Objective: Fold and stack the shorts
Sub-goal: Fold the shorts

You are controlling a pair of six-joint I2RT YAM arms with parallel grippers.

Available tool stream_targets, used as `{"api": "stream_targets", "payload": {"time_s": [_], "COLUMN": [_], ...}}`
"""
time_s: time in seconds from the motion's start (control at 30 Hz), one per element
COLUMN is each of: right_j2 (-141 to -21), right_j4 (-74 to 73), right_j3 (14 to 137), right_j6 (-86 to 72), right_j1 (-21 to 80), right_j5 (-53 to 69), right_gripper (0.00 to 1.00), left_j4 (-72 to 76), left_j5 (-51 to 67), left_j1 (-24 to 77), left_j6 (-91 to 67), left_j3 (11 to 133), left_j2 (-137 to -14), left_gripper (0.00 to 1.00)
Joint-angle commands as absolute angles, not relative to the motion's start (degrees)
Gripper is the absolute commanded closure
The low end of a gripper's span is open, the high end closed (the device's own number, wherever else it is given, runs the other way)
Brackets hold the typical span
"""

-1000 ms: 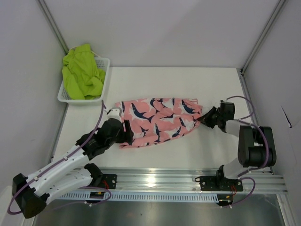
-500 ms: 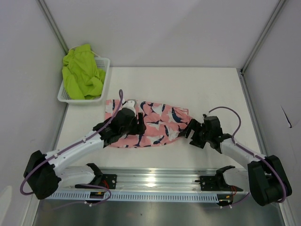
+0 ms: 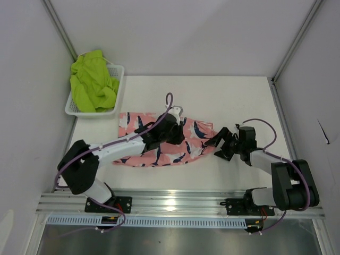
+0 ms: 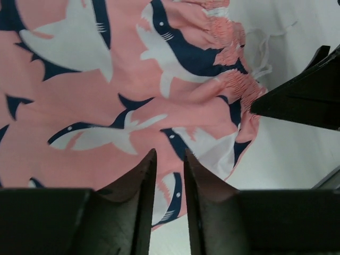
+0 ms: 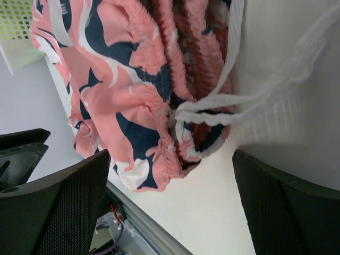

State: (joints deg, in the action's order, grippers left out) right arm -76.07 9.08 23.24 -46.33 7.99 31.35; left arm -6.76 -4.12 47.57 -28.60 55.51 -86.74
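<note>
The pink shark-print shorts [image 3: 133, 125] lie spread across the middle of the table, with the gathered waistband [image 5: 159, 69] and white drawstring [image 5: 255, 101] at their right end. My left gripper [image 3: 179, 137] hovers over their right half. Its fingers [image 4: 151, 175] stand a narrow gap apart, and only cloth [image 4: 79, 106] and table show through that gap. My right gripper [image 3: 219, 146] is wide open just right of the waistband, holding nothing [image 5: 170, 159]. The lime green shorts [image 3: 93, 82] are heaped in the basket.
The white mesh basket [image 3: 119, 90] stands at the back left corner against the wall. Enclosure walls close in the left, back and right. An aluminium rail [image 3: 180, 204] with the arm bases runs along the near edge. Bare white table [image 3: 223, 98] lies behind the shorts.
My right gripper let go of the waistband and opened wide. My left arm swept right across the pink shorts and its jaws narrowed. The shorts shifted left.
</note>
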Motion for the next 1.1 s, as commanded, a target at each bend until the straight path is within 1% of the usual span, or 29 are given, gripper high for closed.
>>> {"api": "stream_targets", "payload": {"time_s": [0.0, 0.03, 0.13, 0.2, 0.3, 0.4, 0.5, 0.57, 0.63, 0.67, 0.73, 0.77, 0.83, 0.87, 0.93, 0.97, 1.0, 1.07], "right_j2": [-79.7, -80.2, -82.3, -83.3, -84.5, -85.4, -87.7, -88.9, -89.6, -89.6, -89.4, -89.1, -88.5, -88.0, -86.6, -86.1, -85.1, -84.0], "right_j4": [8.5, 8.9, 10.7, 10.5, 8.1, 7.2, 7.1, 7.5, 8.7, 9.7, 9.9, 10.3, 10.8, 11.5, 11.4, 10.9, 10.4, 8.4], "right_j3": [24.8, 25.0, 25.4, 26.1, 28.1, 29.7, 31.4, 32.0, 32.1, 31.8, 31.6, 31.6, 30.9, 30.5, 30.0, 29.9, 29.8, 29.9], "right_j6": [-43.5, -43.9, -45.1, -45.4, -44.3, -43.2, -42.5, -42.3, -42.5, -42.8, -43.2, -43.2, -43.7, -43.8, -43.5, -43.2, -42.9, -41.8], "right_j1": [7.4, 7.5, 7.7, 8.2, 8.7, 8.9, 9.2, 9.8, 10.1, 10.5, 10.9, 11.2, 11.6, 11.8, 12.2, 12.3, 13.0, 13.9], "right_j5": [28.9, 28.2, 27.0, 25.9, 21.9, 20.7, 20.4, 20.7, 20.7, 20.7, 20.2, 20.2, 20.2, 20.2, 19.8, 19.5, 18.9, 17.8], "right_gripper": [0.01, 0.01, 0.02, 0.02, 0.02, 0.01, 0.02, 0.02, 0.07, 0.12, 0.15, 0.22, 0.3, 0.38, 0.47, 0.6, 0.64, 0.67], "left_j4": [-1.3, -1.1, -0.9, -0.4, -0.3, 2.4, 3.3, 4.0, 4.3, 5.2, 5.6, 6.2, 7.0, 7.0, 6.9, 6.9, 7.0, 7.2], "left_j5": [-1.6, -0.9, -0.4, -0.4, 1.6, 2.8, 4.1, 5.0, 5.5, 6.1, 6.2, 6.2, 6.2, 6.2, 6.2, 6.2, 6.2, 6.2], "left_j1": [48.2, 48.3, 48.6, 48.7, 48.7, 49.0, 49.6, 50.0, 50.7, 51.1, 51.4, 51.5, 51.5, 51.5, 51.5, 51.5, 51.5, 51.5], "left_j6": [-27.2, -27.0, -26.9, -27.1, -27.1, -25.8, -23.5, -22.1, -20.7, -20.3, -19.9, -19.7, -19.7, -19.4, -19.0, -18.7, -18.7, -18.6], "left_j3": [61.7, 62.4, 65.5, 66.4, 68.3, 69.1, 70.0, 70.5, 70.5, 70.2, 70.0, 69.4, 69.0, 68.7, 68.8, 68.6, 68.1, 67.5], "left_j2": [-92.1, -93.5, -98.9, -101.2, -105.5, -108.2, -110.7, -112.4, -113.3, -114.0, -114.2, -114.1, -113.6, -113.4, -113.2, -113.2, -112.9, -112.7], "left_gripper": [0.72, 0.76, 0.84, 0.86, 0.93, 0.94, 0.99, 1.0, 1.0, 1.0, 1.0, 1.0, 0.99, 0.99, 0.99, 0.99, 0.99, 0.99]}}
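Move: The bunched waistband end of the shorts lies about 4 cm ahead of the open right fingers, 1 cm to their left and 2 cm lower, with the white drawstring some 7 cm straight ahead. From the left hand, the patch of shorts just short of that end lies about 9 cm to the right, 1 cm ahead and 10 cm below; the waistband end is 13 cm right and 2 cm ahead, and the shorts' near edge about 10 cm straight back. The left hand swings about 9 cm to the right and sinks as far, its part-closed fingers shutting fully on the way and its wrist turning some 15 degrees clockwise, until the shut tips press down on the shorts just left of the waistband end. The right hand meanwhile slides about 5 cm forward with its fingers wide around the waistband end, then dips and eases back a little as they close in on the cloth to pinch it beside the left tips. ##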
